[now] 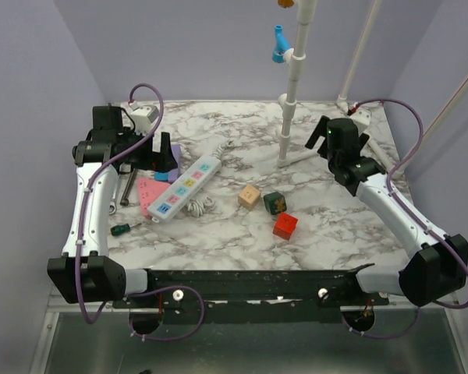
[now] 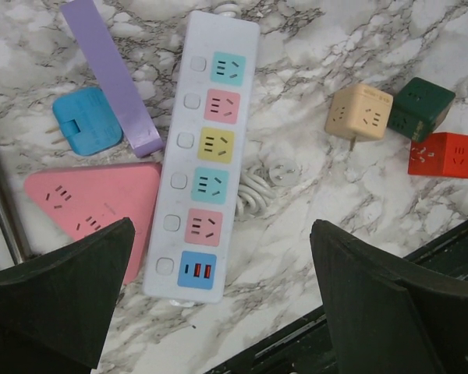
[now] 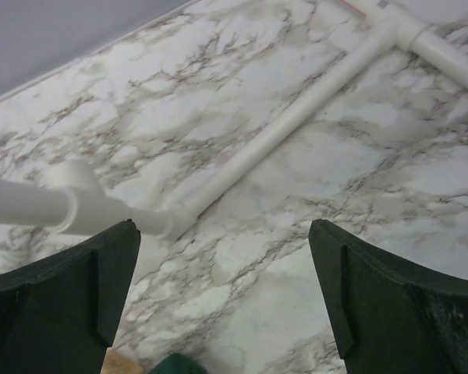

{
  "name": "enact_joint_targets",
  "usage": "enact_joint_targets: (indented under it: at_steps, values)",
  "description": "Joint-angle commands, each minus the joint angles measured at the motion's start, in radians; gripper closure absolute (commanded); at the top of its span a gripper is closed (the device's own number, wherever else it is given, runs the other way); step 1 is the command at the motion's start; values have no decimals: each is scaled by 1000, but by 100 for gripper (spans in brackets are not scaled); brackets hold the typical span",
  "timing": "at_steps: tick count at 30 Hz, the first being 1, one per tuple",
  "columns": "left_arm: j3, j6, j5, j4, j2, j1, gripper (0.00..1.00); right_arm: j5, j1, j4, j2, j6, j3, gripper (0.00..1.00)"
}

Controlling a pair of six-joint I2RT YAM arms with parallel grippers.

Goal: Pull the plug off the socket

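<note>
The socket [image 1: 186, 185] [image 2: 207, 148] is a long white power strip with coloured outlets, lying flat at the table's left. Every outlet that shows is empty. A white plug [image 2: 283, 171] on a coiled white cord [image 1: 196, 206] lies on the marble against the strip's side. My left gripper [image 1: 162, 154] [image 2: 222, 226] hangs open above the strip's USB end without touching it. My right gripper [image 1: 342, 148] [image 3: 222, 226] is open at the back right, over bare marble, with nothing between its fingers.
A pink triangular strip [image 2: 93, 202], a blue adapter [image 2: 86, 121] and a purple bar [image 2: 113, 74] lie left of the socket. Beige [image 1: 249, 196], green [image 1: 274, 202] and red [image 1: 285, 226] cube adapters sit mid-table. A white pipe frame [image 1: 292, 101] [image 3: 281, 128] stands at the back. A screwdriver [image 1: 125, 228] lies front left.
</note>
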Motion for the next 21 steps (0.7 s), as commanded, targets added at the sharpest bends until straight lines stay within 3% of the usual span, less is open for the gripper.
enact_joint_targets:
  at_steps: [1,4,7,15,18,21]
  values:
    - [-54,-86,68,73,-13,3,1,128,-52,192,25,-120,-95,0]
    - [-118,-116,51,169,-30,2,1,159,-76,396,28,-191,-213,0]
    - [-198,-172,-62,327,-44,1,1,128,-89,661,23,-277,-361,0]
    - [-423,-248,-377,736,-27,1,1,234,-101,1051,99,-376,-622,0]
    - [-508,-246,-429,875,-32,2,1,221,-114,1231,105,-400,-725,0]
    - [-601,-239,-453,1018,-50,1,1,248,-126,1272,127,-372,-760,0]
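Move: From my open left hand the blue plug lies about 10 cm ahead, 6 cm to the left and some 23 cm below. The purple socket is about 13 cm ahead and 2 cm left, the pink triangular socket about 2 cm ahead and 10 cm left, and the white power strip's middle about 4 cm ahead and 2 cm right, all roughly as low. From my right hand the blue plug is about 52 cm left, nearly level forward and some 22 cm below. I bring my left hand down almost 10 cm towards the blue plug beside the purple socket, sinking first and then also swinging some 6 cm forward and 5 cm left, while the wrist turns about 25 degrees counter-clockwise. Meanwhile my right hand sinks about 14 cm and moves 9 cm right, away from the loose plug cubes, rolling its right side up. Both grippers stay wide open and touch nothing. ##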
